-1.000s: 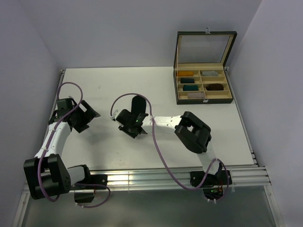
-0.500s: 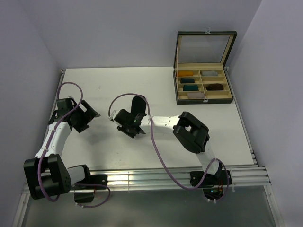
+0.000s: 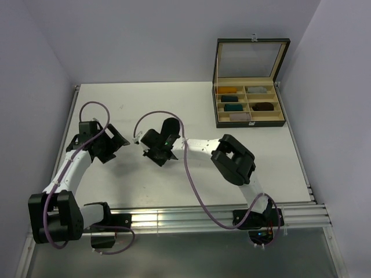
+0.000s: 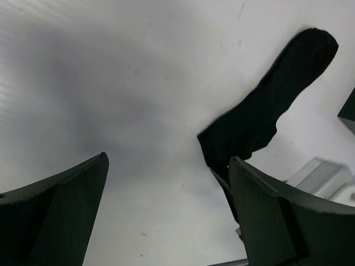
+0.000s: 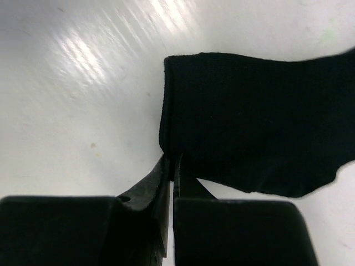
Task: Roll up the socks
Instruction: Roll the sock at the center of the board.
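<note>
A black sock (image 5: 249,122) lies flat on the white table (image 3: 191,104), mostly hidden under my right wrist in the top view (image 3: 170,124). My right gripper (image 5: 173,158) is shut, its jaws pinching the near corner of the sock's cuff. In the left wrist view the same sock (image 4: 272,105) stretches up and to the right. My left gripper (image 4: 166,210) hangs open just left of the sock, with bare table between its fingers. From above, the left gripper (image 3: 113,143) sits a short way left of the right gripper (image 3: 162,147). I see one loose sock only.
An open dark case (image 3: 249,123) with a raised lid stands at the back right, its compartments holding several rolled bundles. The right arm's purple cable (image 3: 188,174) loops over the table. Side rails edge the table (image 3: 75,98).
My right gripper has closed on the sock's cuff corner. My left arm has shifted right, closer to the sock, still open.
</note>
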You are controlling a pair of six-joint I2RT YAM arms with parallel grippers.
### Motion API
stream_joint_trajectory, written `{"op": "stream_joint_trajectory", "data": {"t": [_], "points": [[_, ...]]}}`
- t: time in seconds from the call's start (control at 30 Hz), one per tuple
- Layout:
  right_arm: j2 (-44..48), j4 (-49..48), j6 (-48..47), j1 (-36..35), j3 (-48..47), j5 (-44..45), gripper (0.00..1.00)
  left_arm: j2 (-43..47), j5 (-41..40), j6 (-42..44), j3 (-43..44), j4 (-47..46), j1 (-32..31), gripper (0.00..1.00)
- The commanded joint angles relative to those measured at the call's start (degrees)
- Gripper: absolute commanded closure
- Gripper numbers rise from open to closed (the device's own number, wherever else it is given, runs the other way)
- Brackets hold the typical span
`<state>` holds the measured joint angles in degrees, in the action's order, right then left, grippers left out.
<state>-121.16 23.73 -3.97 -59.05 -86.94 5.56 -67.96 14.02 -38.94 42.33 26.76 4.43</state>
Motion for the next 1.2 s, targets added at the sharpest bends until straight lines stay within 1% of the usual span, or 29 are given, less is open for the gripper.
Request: {"op": "stream_joint_trajectory", "data": {"t": [0.0, 0.03, 0.07, 0.17, 0.2, 0.37, 0.4, 0.53, 0.7, 0.9, 0.93, 1.0, 1.07, 1.13, 1.17], "points": [[0.9, -0.8, 6.8, 3.4, 1.8, -15.7, 1.00, 2.0, -1.8, -3.5, -1.2, -2.5, -3.0, 0.05], [1.3, -1.5, 9.2, 4.4, 1.9, -18.5, 1.00, 1.7, -2.2, -4.0, -1.4, -2.9, -3.7, 0.05], [1.5, -2.2, 10.3, 6.3, 2.2, -23.3, 1.00, 1.5, -2.2, -4.6, -1.7, -3.4, -5.2, 0.05], [2.1, -5.5, 14.2, 9.0, 3.7, -29.5, 1.00, 0.8, -2.2, -7.5, -3.0, -6.2, -8.5, 0.06], [1.9, -6.9, 15.0, 10.6, 4.4, -33.6, 1.00, 0.6, -2.9, -8.9, -3.6, -6.8, -9.4, 0.06], [1.1, -12.4, 21.1, 15.0, 7.2, -44.5, 1.00, -1.8, -4.0, -12.9, -5.6, -12.8, -14.4, 0.08], [0.8, -14.6, 23.4, 16.4, 8.3, -48.0, 1.00, -2.2, -4.4, -14.4, -6.3, -13.8, -15.1, 0.09], [-1.2, -17.7, 27.4, 19.1, 9.2, -53.5, 1.00, -4.5, -5.7, -17.7, -7.5, -19.3, -17.7, 0.12], [-3.6, -22.2, 33.7, 21.2, 9.5, -58.5, 1.00, -8.5, -7.9, -19.9, -8.0, -26.0, -20.9, 0.17], [-5.7, -23.5, 36.7, 22.7, 9.2, -60.5, 1.00, -13.7, -9.1, -21.5, -8.2, -31.2, -22.9, 0.25], [-5.7, -23.5, 36.8, 22.7, 9.2, -60.6, 1.00, -14.6, -9.0, -21.8, -8.3, -31.9, -23.1, 0.28], [-6.4, -23.3, 36.8, 22.8, 9.0, -60.7, 1.00, -15.5, -8.7, -22.7, -8.4, -33.6, -23.1, 0.31], [-6.7, -23.3, 36.9, 22.8, 9.0, -60.7, 1.00, -16.5, -7.9, -23.5, -8.0, -34.3, -23.4, 0.37], [-7.0, -23.5, 37.1, 22.8, 9.1, -60.7, 1.00, -17.0, -7.8, -23.7, -7.5, -34.2, -23.8, 0.42], [-7.1, -23.5, 37.2, 22.8, 9.2, -60.7, 1.00, -16.9, -7.9, -23.7, -7.3, -33.9, -23.8, 0.44]]}}
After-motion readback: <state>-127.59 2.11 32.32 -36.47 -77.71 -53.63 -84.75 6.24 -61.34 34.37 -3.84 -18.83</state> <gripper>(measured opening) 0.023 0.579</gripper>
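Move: The black sock's cuff lies about 13 cm to the left hand's right, 1 cm farther out and some 8 cm below it. The sock's toe is roughly 14 cm ahead and 20 cm to the right of that hand, also 8 cm below. The right gripper already pinches the cuff's near corner, with the cuff's middle about 2 cm ahead and 1 cm left of its fingertips; the toe lies about 16 cm ahead and 6 cm right of them. Bring the left gripper about 12 cm to the right and then increasingly down, some 6 cm in all, edging forward late, to the cuff's free side. Narrow its wide-open fingers to a little over half as they come around the cuff. Meanwhile keep the right gripper's pinch on the near corner nearly in place and swing its wrist some 70 degrees, so the steep fingers tip over to point mostly left. ##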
